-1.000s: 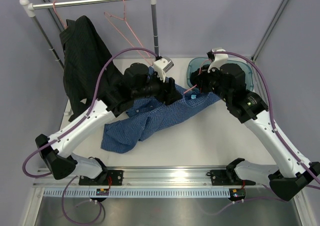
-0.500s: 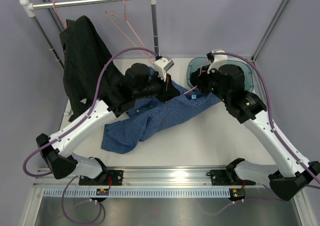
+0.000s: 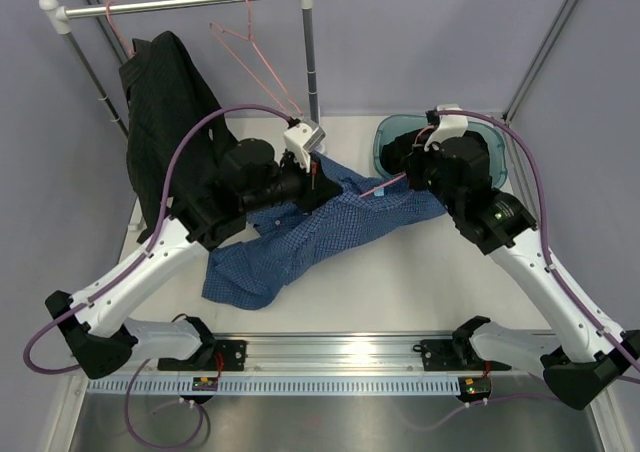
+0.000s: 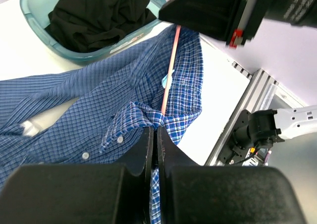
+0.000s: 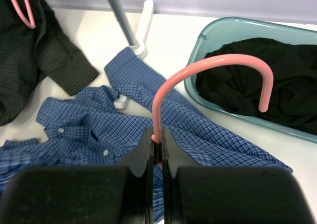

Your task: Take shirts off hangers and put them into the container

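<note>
The blue check shirt (image 3: pixel 300 234) lies spread on the table with a pink hanger (image 3: pixel 376 186) poking out of its collar. My left gripper (image 3: pixel 320 176) is shut on a fold of this shirt (image 4: pixel 99 110) by the collar, and the hanger wire (image 4: pixel 171 70) runs away from its tips (image 4: pixel 157 131). My right gripper (image 5: pixel 157 140) is shut on the hanger's neck just below the hook (image 5: pixel 218 65), over the right end of the shirt (image 3: pixel 408 178). A dark shirt (image 3: pixel 165 112) hangs at the rail's left end. The teal container (image 3: pixel 384 144) holds a black shirt (image 5: pixel 277 80).
The white-and-silver rail (image 3: pixel 190 4) spans the back, its right post (image 3: pixel 311 62) standing just behind my left gripper. An empty pink hanger (image 3: pixel 255 52) dangles from the rail. The container (image 4: pixel 34 17) sits at the back right, under my right arm.
My left gripper has shut on the blue shirt and drawn back to the left. My right gripper has shifted slightly right with the hanger, and more pink wire shows between them.
</note>
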Tool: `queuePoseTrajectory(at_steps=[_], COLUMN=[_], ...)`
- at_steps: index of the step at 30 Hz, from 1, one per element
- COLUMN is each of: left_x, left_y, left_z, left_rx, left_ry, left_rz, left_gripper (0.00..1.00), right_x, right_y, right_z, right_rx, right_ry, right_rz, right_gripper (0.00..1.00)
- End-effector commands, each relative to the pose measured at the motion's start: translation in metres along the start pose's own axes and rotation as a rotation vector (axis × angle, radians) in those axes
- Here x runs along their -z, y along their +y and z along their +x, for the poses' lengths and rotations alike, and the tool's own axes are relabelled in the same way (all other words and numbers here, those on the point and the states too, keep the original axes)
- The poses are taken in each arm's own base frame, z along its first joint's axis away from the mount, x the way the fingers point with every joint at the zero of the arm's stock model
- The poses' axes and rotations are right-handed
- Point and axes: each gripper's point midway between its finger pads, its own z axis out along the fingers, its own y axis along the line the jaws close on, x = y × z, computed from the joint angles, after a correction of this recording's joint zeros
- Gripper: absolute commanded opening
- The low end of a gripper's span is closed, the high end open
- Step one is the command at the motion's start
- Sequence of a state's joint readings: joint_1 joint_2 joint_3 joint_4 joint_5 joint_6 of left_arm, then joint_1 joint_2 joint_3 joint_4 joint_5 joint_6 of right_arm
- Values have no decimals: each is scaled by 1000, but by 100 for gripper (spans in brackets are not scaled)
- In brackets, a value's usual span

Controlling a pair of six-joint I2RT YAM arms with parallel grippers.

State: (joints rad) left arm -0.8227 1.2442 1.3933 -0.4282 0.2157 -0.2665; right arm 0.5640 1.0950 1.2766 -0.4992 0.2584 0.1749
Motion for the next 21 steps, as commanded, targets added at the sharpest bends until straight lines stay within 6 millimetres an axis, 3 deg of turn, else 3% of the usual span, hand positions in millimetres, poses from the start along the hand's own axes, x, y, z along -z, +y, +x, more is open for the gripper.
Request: queuePoseTrajectory(at_steps=[1,12,21], left_x=[21,69,86], left_y=[1,11,-7], left_z=[-10,18,39], left_rx=[-32,-38,31], left_ry=[-57,-67,-77], left_rz=[-33,-103,-3], left_gripper=[0,0,0], right_x=[10,21,26], right_y=[-21,-40,-46], right_z=[-13,-20,-35], right_rx=[-1,-32,-103], right_ry=[-55,-62,-83], right_rz=[117,227,280], right_gripper=[0,0,0])
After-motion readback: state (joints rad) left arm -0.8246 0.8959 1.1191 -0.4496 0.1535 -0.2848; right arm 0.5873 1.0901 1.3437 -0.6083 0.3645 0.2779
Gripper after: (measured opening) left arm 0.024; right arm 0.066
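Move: The left hand pinches the blue shirt's edge, with the hanger's neck, gripped by the right hand, about 17 cm to its right, 8 cm ahead and nearly level. The shirt's loose tail lies some 18 cm to the left hand's left, level with it fore and aft and about 22 cm below. From the right hand, the pinched edge is 17 cm left and 8 cm back, about 2 cm higher; the container is roughly 25 cm ahead, 15 cm right and 20 cm below. Still pinching the shirt's edge with shut fingers, the left hand draws the cloth left and back, about 8 cm in all and sinking slightly, away from the right hand and towards the shirt's loose tail. The right hand keeps its grip on the hanger below the hook as the counter-hold, shifting only about 1.5 cm right and turning a little clockwise. ##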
